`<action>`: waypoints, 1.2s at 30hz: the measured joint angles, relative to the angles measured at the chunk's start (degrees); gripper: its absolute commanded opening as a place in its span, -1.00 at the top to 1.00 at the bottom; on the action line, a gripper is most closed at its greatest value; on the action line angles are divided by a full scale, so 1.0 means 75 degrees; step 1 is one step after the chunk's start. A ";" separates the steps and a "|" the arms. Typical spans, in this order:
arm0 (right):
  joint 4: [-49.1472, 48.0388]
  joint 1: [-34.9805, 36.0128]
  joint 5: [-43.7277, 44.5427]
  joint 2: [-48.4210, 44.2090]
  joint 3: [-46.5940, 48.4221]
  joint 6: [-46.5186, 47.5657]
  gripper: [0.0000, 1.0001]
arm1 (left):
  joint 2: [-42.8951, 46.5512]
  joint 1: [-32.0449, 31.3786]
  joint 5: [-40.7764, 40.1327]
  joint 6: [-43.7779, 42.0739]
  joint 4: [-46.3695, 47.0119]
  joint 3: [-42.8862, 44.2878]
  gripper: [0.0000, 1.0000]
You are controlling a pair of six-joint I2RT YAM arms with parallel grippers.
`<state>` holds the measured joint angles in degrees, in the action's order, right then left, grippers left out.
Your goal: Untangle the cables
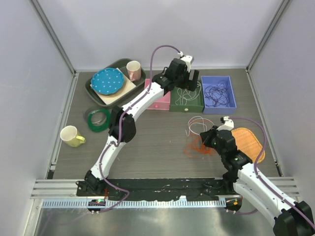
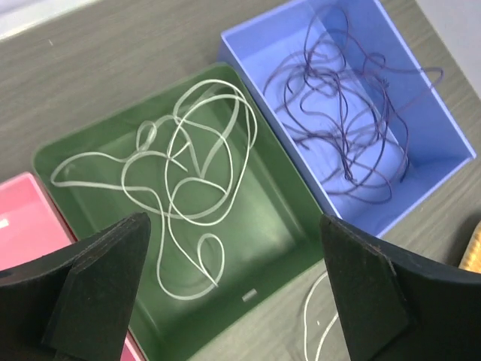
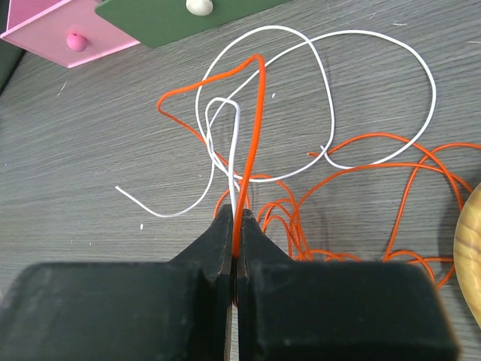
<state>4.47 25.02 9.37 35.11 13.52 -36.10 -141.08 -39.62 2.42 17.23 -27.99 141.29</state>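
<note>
My left gripper [image 1: 189, 78] hangs open over the green box [image 1: 187, 109], nothing between its fingers [image 2: 113, 263]. A pale cable [image 2: 162, 229] lies in loose loops on that box's floor [image 2: 278, 218]. A dark purple cable [image 2: 346, 113] lies coiled in the blue box [image 2: 391, 214] beside it. My right gripper [image 3: 239, 214] is shut on the red-orange cable [image 3: 252, 135], whose tangle [image 1: 197, 147] lies on the table. A white cable [image 3: 236, 158] runs down beside it to the fingertips and loops across the orange one.
A pink box [image 2: 30, 218] adjoins the green one on the left. A dark tray [image 1: 93, 83] holds a blue dotted plate [image 1: 108, 81] and a pink cup [image 1: 133, 70]. A green tape roll [image 1: 98, 119], a yellow mug [image 1: 71, 136] and an orange woven mat [image 1: 248, 142] lie around.
</note>
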 measured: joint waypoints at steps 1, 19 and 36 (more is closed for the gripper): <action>0.0003 0.0000 0.0003 0.0000 -0.0009 0.0000 0.99 | 0.0076 -0.0079 -0.0041 -0.0017 -0.0023 -0.0143 -1.00; -0.0119 0.0000 -0.0688 -0.0073 -0.0050 0.0064 0.98 | 0.7755 -0.0796 0.0099 -0.0210 0.1714 -0.8807 -0.99; -0.2413 0.2973 -0.2361 0.3698 0.0545 0.1078 0.74 | 1.1441 -0.0746 -0.2296 0.2075 0.1612 -1.2799 -1.00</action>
<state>-13.63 47.31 -8.34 62.85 17.61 -28.01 -55.27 -45.21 -14.81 32.80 -15.90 45.30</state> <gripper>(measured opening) 0.042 0.996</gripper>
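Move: The white and orange cables pinched in my right fingers lie about 26 cm back, 11 cm right and 10 cm below my open left hand, which hovers over the green box. The white loops lie 18 cm back, 8 cm right of that hand. My right hand is bound for bare table about 7 cm back, 15 cm left, 9 cm down. The white loops lie 8 cm ahead and 2 cm left of it, the orange heap 3 cm back directly below, the wooden tray 5 cm back, 23 cm right. I bring my empty left hand, fingers staying wide open, some 25 cm back and as much again to the left, arching over the near edge of the boxes and sinking to the left of the cables, fingers swinging counter-clockwise at the end. After a short hold, my right hand keeps its pinch and drags the cables about 15 cm left, then also back and slightly down, turning some 40 degrees counter-clockwise. ##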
